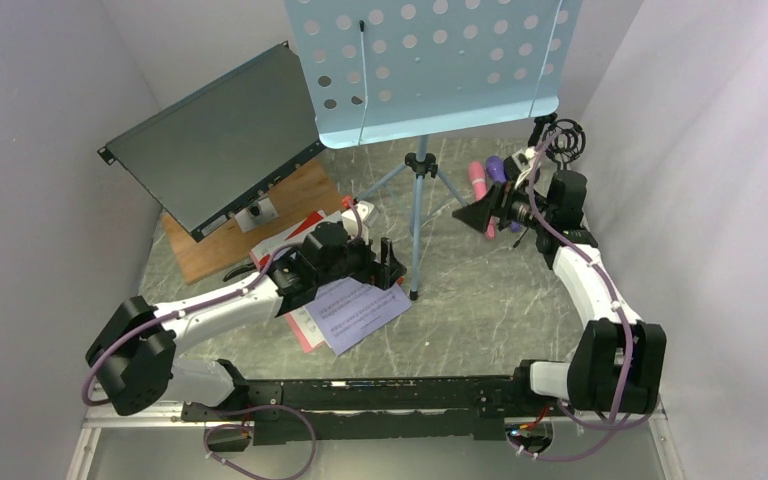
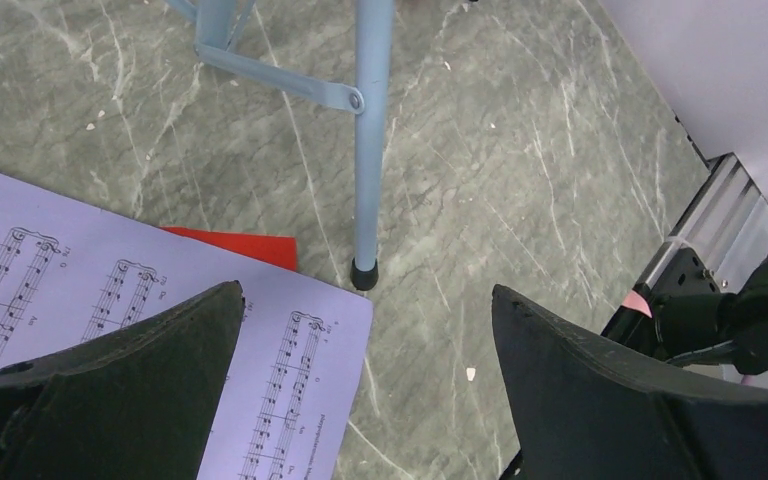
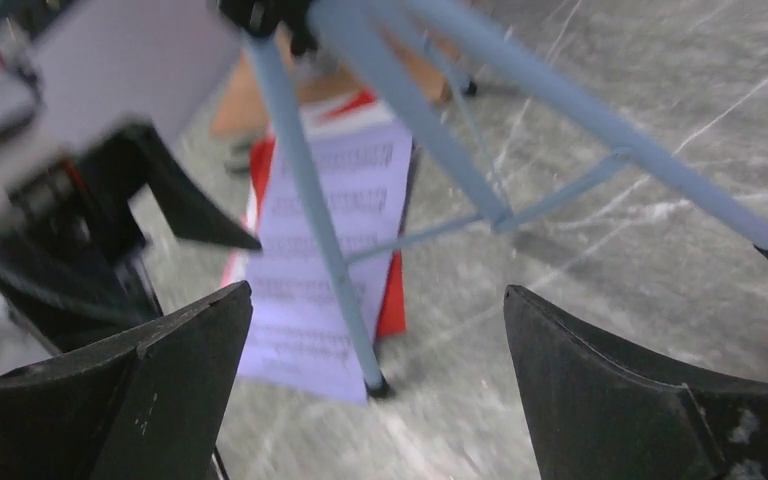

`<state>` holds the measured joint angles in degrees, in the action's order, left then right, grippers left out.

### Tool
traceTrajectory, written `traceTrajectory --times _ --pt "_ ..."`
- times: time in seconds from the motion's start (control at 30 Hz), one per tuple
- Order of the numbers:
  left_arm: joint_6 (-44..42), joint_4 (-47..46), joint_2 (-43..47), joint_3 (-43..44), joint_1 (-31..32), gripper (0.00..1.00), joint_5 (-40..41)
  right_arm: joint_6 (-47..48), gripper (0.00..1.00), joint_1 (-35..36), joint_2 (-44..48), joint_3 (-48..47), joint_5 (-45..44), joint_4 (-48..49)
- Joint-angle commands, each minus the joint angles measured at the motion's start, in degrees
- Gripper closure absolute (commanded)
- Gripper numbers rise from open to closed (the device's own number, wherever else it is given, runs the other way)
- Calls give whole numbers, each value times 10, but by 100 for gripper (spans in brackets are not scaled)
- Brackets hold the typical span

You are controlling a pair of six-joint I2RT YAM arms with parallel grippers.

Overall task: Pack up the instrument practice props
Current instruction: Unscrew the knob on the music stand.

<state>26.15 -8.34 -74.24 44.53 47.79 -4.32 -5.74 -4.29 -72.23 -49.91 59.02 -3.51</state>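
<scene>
The light-blue perforated music rack (image 1: 430, 65) stands on tripod legs (image 1: 418, 200) at the back middle. One leg (image 2: 370, 150) ends in a black foot (image 2: 364, 275) just ahead of my open left gripper (image 2: 368, 320). That gripper (image 1: 390, 265) hovers over the lavender sheet-music page (image 1: 355, 310), which lies on a red page (image 2: 235, 245). My right gripper (image 1: 475, 215) is open and empty, raised beside the pink microphone (image 1: 477, 178) and the purple microphone (image 1: 497, 168). It (image 3: 378, 295) faces the tripod leg (image 3: 310, 200) and the pages (image 3: 320, 260). A black mic support (image 1: 565, 140) stands behind it.
A large dark flat metal box (image 1: 215, 140) leans at the back left over a wooden board (image 1: 250, 225). White walls close in on both sides. A metal rail (image 2: 705, 215) edges the table near the arm bases.
</scene>
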Motion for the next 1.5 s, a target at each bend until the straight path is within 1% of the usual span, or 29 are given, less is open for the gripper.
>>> traceTrajectory --times 0.0,0.03,0.07,0.1,0.17,0.23,0.33,0.4,0.43,0.47,0.63,0.7,0.8,0.9,1.0,1.07,1.13,1.23,1.3,1.4,1.47 --pt "27 -25 -13 33 3 1 17 -379 1 14 -23 17 -97 302" --pt "33 -27 -12 28 3 1 16 -427 1 22 -36 20 -102 341" --pt "38 -29 -10 24 3 0 14 -457 1 30 -45 23 -109 402" --pt "42 -28 -7 22 2 1 14 -476 1 38 -53 22 -118 429" --pt "47 -16 2 22 3 1 14 -475 2 71 -67 7 -131 445" --pt "48 -2 12 23 3 1 15 -467 4 85 -79 -3 -143 455" --pt "52 14 28 17 3 1 16 -465 11 89 -95 -2 -156 493" --pt "58 20 37 10 3 0 16 -448 15 89 -101 -3 -158 499" --pt "62 22 42 7 3 0 14 -438 18 90 -104 -3 -156 506" --pt "64 25 46 3 3 0 12 -424 23 92 -108 -3 -153 518" --pt "71 42 59 -4 3 1 12 -373 52 100 -130 -17 -119 558" --pt "69 49 64 -5 3 0 14 -367 56 103 -138 -21 -109 570" --pt "69 59 73 -6 3 0 18 -330 62 108 -137 -13 -105 585" --pt "67 67 77 -6 3 0 22 -294 72 109 -139 -11 -93 591" --pt "64 72 79 -4 3 1 24 -227 85 110 -140 -14 -92 565" --pt "63 77 79 -3 3 1 26 -184 89 110 -140 -14 -83 567" --pt "61 81 79 -1 3 1 26 -139 94 110 -143 -7 -53 605" --pt "59 83 80 0 3 1 28 -35 98 110 -151 8 31 673" --pt "58 83 83 0 3 1 30 55 100 110 -160 9 112 684" --pt "60 100 86 -1 3 0 29 192 100 109 -162 10 182 650" --pt "62 105 89 -2 3 1 29 276 99 108 -157 3 182 582"
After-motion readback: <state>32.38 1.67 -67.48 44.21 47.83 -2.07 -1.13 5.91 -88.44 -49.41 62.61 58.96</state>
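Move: The knob on the music stand's leg hub is about 6 cm ahead of the right hand, 7 cm to its left and 6 cm above. The foot of the stand's near leg is some 15 cm back, 14 cm left and 20 cm below that hand; the pink microphone lies about 5 cm ahead, 3 cm right and 20 cm below. From the left hand, the knob is roughly 15 cm ahead, 6 cm right and 11 cm up. The right fingertips close on the hub's knob and pinch it. They get there by going left, up and forward, about 11 cm in all, wide open at first and closing as the hand arrives; then the hand stays at the knob and rolls some 40 degrees about its fingers, counter-clockwise as seen from behind the hand. The open left hand drifts about 3 cm left and back, away from the leg. ##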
